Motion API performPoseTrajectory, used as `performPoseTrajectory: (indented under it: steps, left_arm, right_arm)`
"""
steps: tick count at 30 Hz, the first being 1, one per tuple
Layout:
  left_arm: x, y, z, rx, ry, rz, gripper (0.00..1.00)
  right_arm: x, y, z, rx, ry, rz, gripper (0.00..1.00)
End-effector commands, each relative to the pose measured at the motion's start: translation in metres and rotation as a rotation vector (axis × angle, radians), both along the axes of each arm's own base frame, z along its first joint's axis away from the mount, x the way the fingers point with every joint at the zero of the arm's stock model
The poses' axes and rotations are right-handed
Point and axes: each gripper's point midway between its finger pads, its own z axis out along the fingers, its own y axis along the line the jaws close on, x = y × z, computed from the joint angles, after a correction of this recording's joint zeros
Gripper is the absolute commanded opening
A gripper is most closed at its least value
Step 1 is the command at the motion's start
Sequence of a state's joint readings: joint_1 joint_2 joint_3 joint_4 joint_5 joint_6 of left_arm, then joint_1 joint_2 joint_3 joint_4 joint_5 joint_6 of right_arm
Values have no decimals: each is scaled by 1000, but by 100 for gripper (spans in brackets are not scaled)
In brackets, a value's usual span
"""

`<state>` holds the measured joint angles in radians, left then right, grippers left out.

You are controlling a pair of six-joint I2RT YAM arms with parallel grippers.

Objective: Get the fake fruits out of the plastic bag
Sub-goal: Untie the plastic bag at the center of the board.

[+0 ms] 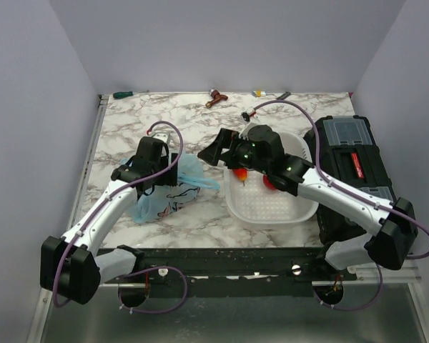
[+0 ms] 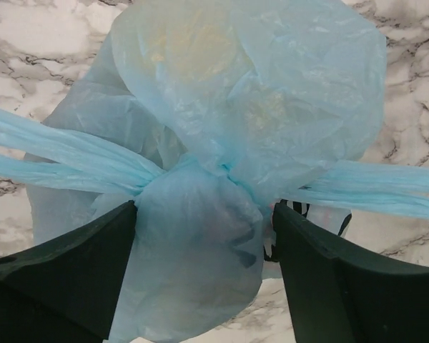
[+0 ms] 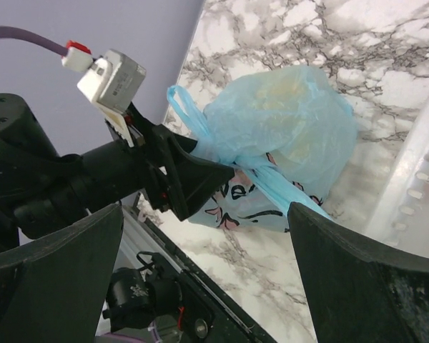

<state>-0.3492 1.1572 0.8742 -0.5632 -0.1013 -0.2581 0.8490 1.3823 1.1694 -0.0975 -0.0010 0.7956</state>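
Observation:
The light-blue plastic bag (image 1: 186, 182) lies knotted on the marble table, left of centre. My left gripper (image 1: 168, 175) is open, its jaws straddling a bulge of the bag (image 2: 200, 264). The film lies against the left finger (image 2: 79, 271) and stops just short of the right one (image 2: 343, 279). The fake fruits stay inside the bag: pale yellow shapes (image 2: 193, 50) show through the film, and a darker mass sits in the bulge. My right gripper (image 1: 216, 151) hangs open above the table, right of the bag (image 3: 286, 121), with nothing between its fingers.
A white perforated basket (image 1: 272, 218) stands right of the bag, holding a red fruit (image 1: 272, 184) and an orange-red one (image 1: 239, 174). A black toolbox (image 1: 350, 164) fills the right side. A green-handled screwdriver (image 1: 123, 93) and small tools lie along the back edge.

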Motion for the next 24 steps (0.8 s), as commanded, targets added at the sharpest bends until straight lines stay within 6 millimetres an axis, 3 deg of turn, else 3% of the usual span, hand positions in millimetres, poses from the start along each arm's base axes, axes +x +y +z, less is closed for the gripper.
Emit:
performPoseTrajectory:
  steps: [1, 5, 9, 15, 24]
  left_arm:
    - [1, 4, 11, 20, -36, -1, 63]
    - [0, -2, 23, -3, -50, -43, 35]
    - [-6, -6, 32, -38, -98, -78, 16]
    - [-14, -22, 49, -119, -160, -164, 2]
    - [-21, -35, 51, -160, -157, -233, 0]
  right_arm:
    - [-3, 16, -4, -4, 20, 43, 100]
    - [1, 19, -10, -30, 12, 41, 100]
    - [8, 11, -17, -50, 18, -18, 98]
    - [4, 15, -19, -31, 10, 16, 72]
    - [-10, 63, -20, 49, 50, 119, 71]
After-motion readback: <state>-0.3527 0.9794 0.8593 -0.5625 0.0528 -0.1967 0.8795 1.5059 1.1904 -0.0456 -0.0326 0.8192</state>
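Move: The bag's knot bulges up between the left hand's open fingers, about 1 cm ahead of the hand and 1 cm below it; the bag's right handle runs off from it, its middle some 8 cm to the right, level fore and aft and 3 cm below the hand. From the right hand that handle's middle lies about 2 cm ahead, 2 cm left and 15 cm below. The red-yellow fruit in the tray is roughly 10 cm ahead of the right hand, 10 cm to its right and 25 cm down. The left hand stays nearly still while its fingers close from wide open round the plastic at the near side of the knot, then draws up some 4 cm with it pinched, easing about 2 cm back and 2 cm right as the wrist turns slightly clockwise and the fingertips swing a little upward. Meanwhile the right hand sinks about 3 cm towards the right handle, pauses there while its wide-open fingers narrow by roughly a quarter, and finally slides 2 cm left, still not touching the bag. ##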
